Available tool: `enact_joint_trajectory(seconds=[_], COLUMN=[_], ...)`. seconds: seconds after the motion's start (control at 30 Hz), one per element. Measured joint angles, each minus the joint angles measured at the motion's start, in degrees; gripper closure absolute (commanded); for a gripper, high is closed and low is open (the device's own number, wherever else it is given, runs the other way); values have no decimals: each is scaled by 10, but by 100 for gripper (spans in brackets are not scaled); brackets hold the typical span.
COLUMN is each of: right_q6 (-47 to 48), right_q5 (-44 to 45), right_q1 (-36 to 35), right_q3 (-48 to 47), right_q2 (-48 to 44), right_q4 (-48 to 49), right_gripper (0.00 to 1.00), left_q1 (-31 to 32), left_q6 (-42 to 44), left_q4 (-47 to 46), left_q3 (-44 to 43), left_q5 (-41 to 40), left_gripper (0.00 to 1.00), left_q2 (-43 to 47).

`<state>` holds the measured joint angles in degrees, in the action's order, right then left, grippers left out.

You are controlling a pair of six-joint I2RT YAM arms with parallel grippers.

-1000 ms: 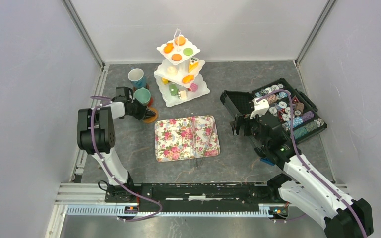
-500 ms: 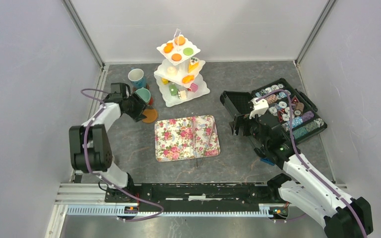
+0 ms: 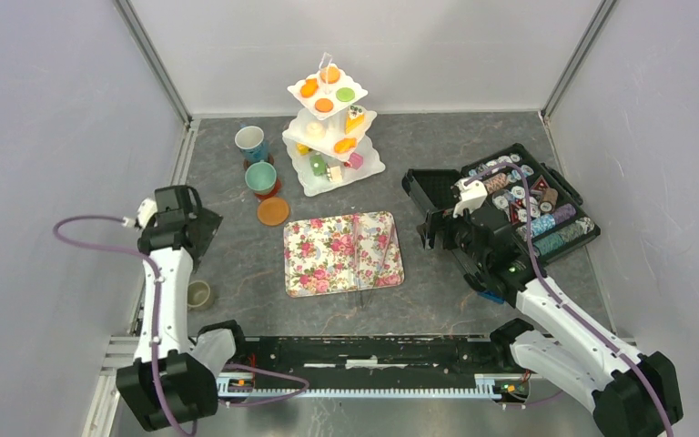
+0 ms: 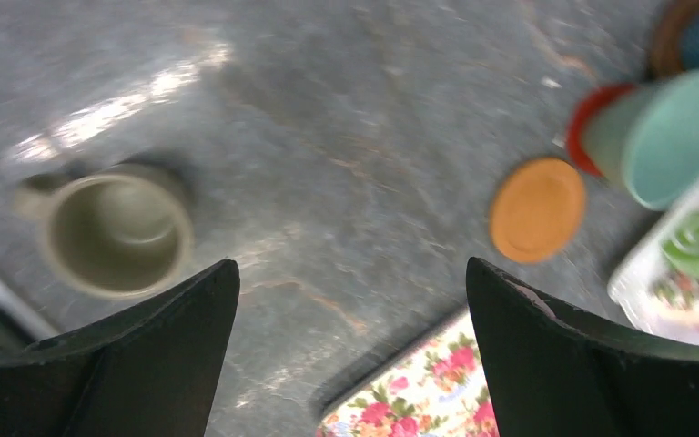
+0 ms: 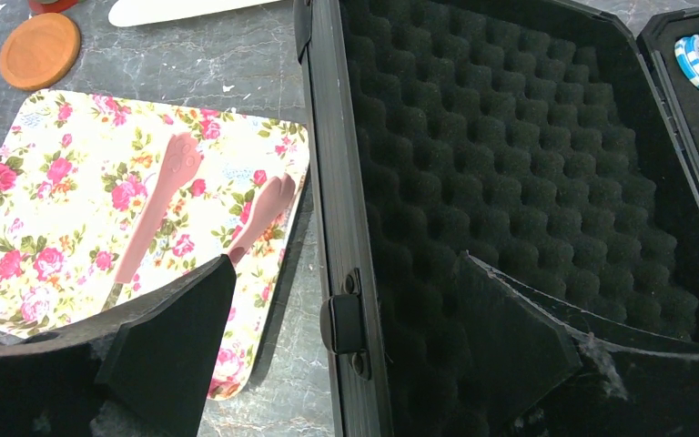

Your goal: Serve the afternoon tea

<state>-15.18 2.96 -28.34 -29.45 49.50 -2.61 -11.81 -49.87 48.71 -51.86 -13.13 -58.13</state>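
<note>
A white three-tier stand (image 3: 302, 166) at the back holds orange, green, pink and yellow toy cakes. Left of it stand a blue cup (image 3: 251, 143) and a teal cup (image 3: 261, 177) (image 4: 669, 137) on a red saucer (image 4: 587, 114). An empty orange saucer (image 3: 273, 211) (image 4: 537, 209) lies in front of them. A tan cup (image 3: 199, 293) (image 4: 114, 232) stands upright near the left edge. My left gripper (image 3: 193, 235) (image 4: 350, 273) hangs open and empty above bare table between the tan cup and the orange saucer. My right gripper (image 3: 432, 232) (image 5: 344, 264) is open, its fingers either side of the case lid's edge.
A floral tray (image 3: 314, 259) (image 5: 73, 218) with pink tongs (image 3: 378, 250) (image 5: 159, 196) lies in the middle. An open black case (image 3: 437, 196) (image 5: 510, 182) of patterned discs fills the right side. A small blue brick (image 3: 489, 296) lies under the right arm. Grey walls close in on both sides.
My left gripper has opened and swung back to the left, away from the teal cup, which stays on its red saucer. The tan cup now shows. The right arm has barely moved.
</note>
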Motion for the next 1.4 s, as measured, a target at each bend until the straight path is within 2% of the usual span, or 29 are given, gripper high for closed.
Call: enact_joint_trajectory(seconds=[0.1,0.23,0.37,0.5,0.57,0.7,0.87,0.93,1.07,1.17,1.27,1.4], right_q6=[0,0,0,0,0,0,0,0,-1,-1,-2,-3], right_q5=[-2,-4,-4,-4,-4,-4,-4,-4,-4,-4,-4,-4], right_q1=[0,0,0,0,0,0,0,0,0,0,0,0], right_q3=[-1,-2,-3,-4,-4,-5,-6,-6,-6,-6,-6,-6], right_q2=[4,8,8,8,8,9,10,10,10,10,10,10], right_q4=[2,3,4,4,4,3,3,3,3,3,3,3], right_gripper=[2,2,2,2,2,2,2,2,2,2,2,2], left_q1=[-47,-99,-114,-137,-151,-170,-174,-174,-175,-175,-175,-164], left_q6=[-18,-38,-60,-68,-72,-76,-84,-84,-84,-83,-83,-73], left_q4=[32,52,58,51,44,23,1,-5,-11,-12,-13,-12], left_q3=[22,38,43,54,66,93,96,96,96,99,101,101], left_q5=[-22,-17,-17,-14,-9,1,3,3,3,3,3,6], left_gripper=[0,0,0,1,4,20,47,51,67,73,87,98], left_q2=[14,-40,-102,-121,-125,-134,-157,-159,-158,-153,-146,-142])
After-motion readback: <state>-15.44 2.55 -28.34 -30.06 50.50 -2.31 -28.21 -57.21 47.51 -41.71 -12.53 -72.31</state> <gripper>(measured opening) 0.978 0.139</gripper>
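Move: The beige mug stands behind and to the left of the empty left hand, about 9 cm back, 6 cm left and 12 cm below. From that hand the orange coaster lies some 16 cm ahead and 16 cm right, the teal cup about 23 cm ahead and 14 cm right, and the flowered tray's middle about 3 cm ahead and 38 cm right. From the right hand the mug is roughly 68 cm left and 14 cm back. The left hand's fingers close astride the beige mug's wall on its far right side, one inside and one outside, and pinch the rim. To get there the open hand swings back and left, then sinks beside the mug, about 11 cm down and 6–7 cm back in all, tipping more steeply downward and turning some 25 degrees counter-clockwise. ##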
